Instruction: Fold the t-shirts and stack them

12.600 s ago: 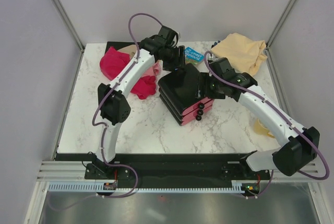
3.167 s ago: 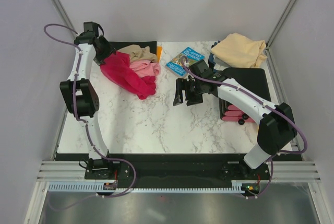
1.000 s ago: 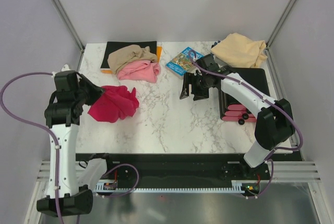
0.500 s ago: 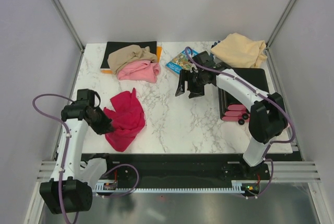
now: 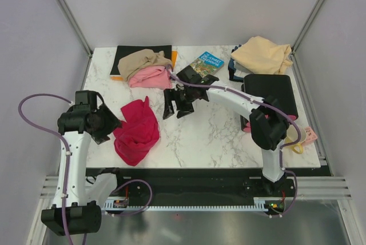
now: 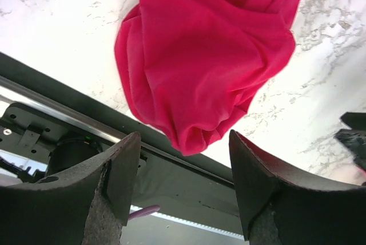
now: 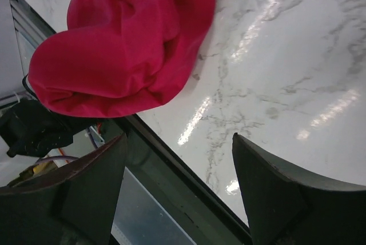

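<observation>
A crimson red t-shirt (image 5: 137,132) lies crumpled near the table's front left; it fills the top of the left wrist view (image 6: 211,56) and shows in the right wrist view (image 7: 126,45). My left gripper (image 5: 110,125) stands open just left of it, nothing between its fingers (image 6: 184,182). My right gripper (image 5: 176,107) is open, up and to the right of the shirt, also empty (image 7: 180,193). A pink t-shirt (image 5: 151,77) and a tan-brown one (image 5: 143,60) are piled at the back left. A peach-cream t-shirt (image 5: 263,54) lies at the back right.
A black mat (image 5: 150,49) lies under the back-left pile. A blue book (image 5: 207,62) is at the back centre. A black-topped box (image 5: 273,89) lies on the right, with small pink and yellow items (image 5: 303,137) near the right edge. The red shirt lies at the front edge (image 6: 189,165).
My left gripper has opened and let go of the red shirt, which now rests on the table. My right arm has swung left across the table toward the shirt.
</observation>
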Motion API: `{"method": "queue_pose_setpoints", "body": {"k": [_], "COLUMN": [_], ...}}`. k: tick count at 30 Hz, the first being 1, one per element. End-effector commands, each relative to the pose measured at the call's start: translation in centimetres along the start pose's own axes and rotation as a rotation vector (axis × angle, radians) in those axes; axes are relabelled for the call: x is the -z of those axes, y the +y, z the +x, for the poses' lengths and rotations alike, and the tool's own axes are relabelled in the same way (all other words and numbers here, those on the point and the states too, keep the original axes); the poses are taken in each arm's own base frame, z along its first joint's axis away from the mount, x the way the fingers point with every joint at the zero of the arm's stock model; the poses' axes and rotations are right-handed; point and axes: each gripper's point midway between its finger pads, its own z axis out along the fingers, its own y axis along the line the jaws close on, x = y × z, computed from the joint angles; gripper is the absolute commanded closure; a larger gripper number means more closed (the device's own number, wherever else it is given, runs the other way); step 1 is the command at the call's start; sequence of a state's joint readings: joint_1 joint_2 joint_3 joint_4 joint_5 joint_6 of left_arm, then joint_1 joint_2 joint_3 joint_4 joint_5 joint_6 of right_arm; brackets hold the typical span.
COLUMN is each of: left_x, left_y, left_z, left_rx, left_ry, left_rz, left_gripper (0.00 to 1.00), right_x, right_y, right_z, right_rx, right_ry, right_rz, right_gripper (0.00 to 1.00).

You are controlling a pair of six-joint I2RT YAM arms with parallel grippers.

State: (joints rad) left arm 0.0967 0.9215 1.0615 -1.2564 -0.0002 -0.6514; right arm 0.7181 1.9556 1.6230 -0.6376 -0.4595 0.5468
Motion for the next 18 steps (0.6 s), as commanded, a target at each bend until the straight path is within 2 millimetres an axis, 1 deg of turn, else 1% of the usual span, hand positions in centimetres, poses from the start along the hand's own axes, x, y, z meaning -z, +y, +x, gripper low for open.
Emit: {"method": "queue_pose_setpoints", "body": {"k": [1,3,4,5,6,7,8,9,10,11,12,13,15,16,17,18], "left_x": [0.3,0.5,0.6,0.5,0.5,0.4,0.2,0.5,0.5,0.6,0.7,0.7,0.6,0.5,0.5,0.6], "left_y": [1.0,0.9,0.7,0.7,0.8,0.8,0.7,0.7,0.8,1.0,1.1,1.3,1.3,1.4,1.3,1.2], "left_z": [-0.3,0.4,0.7,1.5,1.7,2.0,2.5,2.6,2.7,2.9,2.9,2.8,2.8,2.6,2.6,2.3], "left_rx": [0.046,0.083,0.117,0.131,0.148,0.163,0.160,0.157,0.143,0.137,0.137,0.133,0.132,0.132,0.132,0.128], "left_ry": [-0.028,-0.031,-0.037,-0.034,-0.047,-0.046,-0.032,-0.043,-0.042,-0.038,-0.044,-0.048,-0.048,-0.055,-0.053,-0.060], "left_rz": [-0.058,-0.026,-0.006,0.023,0.035,0.045,0.067,0.083,0.079,0.073,0.068,0.061,0.059,0.051,0.053,0.057], "left_gripper": [0.30,0.30,0.30,0.31,0.31,0.32,0.32,0.31,0.31,0.31,0.31,0.31,0.31,0.31,0.31,0.31], "right_x": [-2.0,-2.8,-3.2,-3.6,-4.4,-4.9,-5.3,-5.8,-6.2,-6.1,-6.7,-7.0,-8.0,-8.5,-9.2,-9.5], "right_y": [3.2,3.6,3.9,4.1,4.3,4.8,5.1,5.6,6.1,6.9,7.0,7.6,8.0,8.2,8.0,8.1], "right_z": [-0.2,-0.6,-0.4,-0.3,-0.4,0.0,-0.1,-0.5,-0.4,-1.0,-0.8,-0.6,-0.2,0.4,0.8,1.2], "right_rx": [0.048,0.063,0.068,0.070,0.077,0.091,0.101,0.111,0.122,0.131,0.130,0.134,0.122,0.121,0.106,0.103], "right_ry": [0.020,0.017,0.025,0.034,0.040,0.051,0.055,0.058,0.060,0.043,0.052,0.060,0.080,0.093,0.109,0.123], "right_rz": [-0.068,-0.066,-0.069,-0.077,-0.080,-0.084,-0.088,-0.094,-0.097,-0.107,-0.112,-0.125,-0.134,-0.133,-0.128,-0.132], "right_gripper": [0.18,0.18,0.18,0.18,0.18,0.18,0.18,0.18,0.18,0.18,0.18,0.18,0.20,0.20,0.21,0.21]}}
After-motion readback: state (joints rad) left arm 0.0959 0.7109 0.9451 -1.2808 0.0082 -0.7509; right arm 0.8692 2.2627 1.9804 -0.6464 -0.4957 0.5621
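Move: The crumpled red t-shirt's middle lies about 18 cm to my right hand's left, 4 cm back and some 12 cm below. The pink cloth is roughly 24 cm ahead and 12 cm left of that hand, with the tan cloth just beyond it, about 31 cm ahead and 17 cm left; the book lies some 28 cm ahead and 11 cm right. From my left hand the shirt is about 7 cm ahead, 7 cm right and 17 cm below. I sweep my open right hand about 10 cm left, towards the red shirt's right edge, sinking slightly and turning about 10 degrees counter-clockwise; the fingers stay wide open and don't yet grip the shirt. Meanwhile my empty left hand draws back some 3 cm, clearing away from the shirt, its fingers still open. ##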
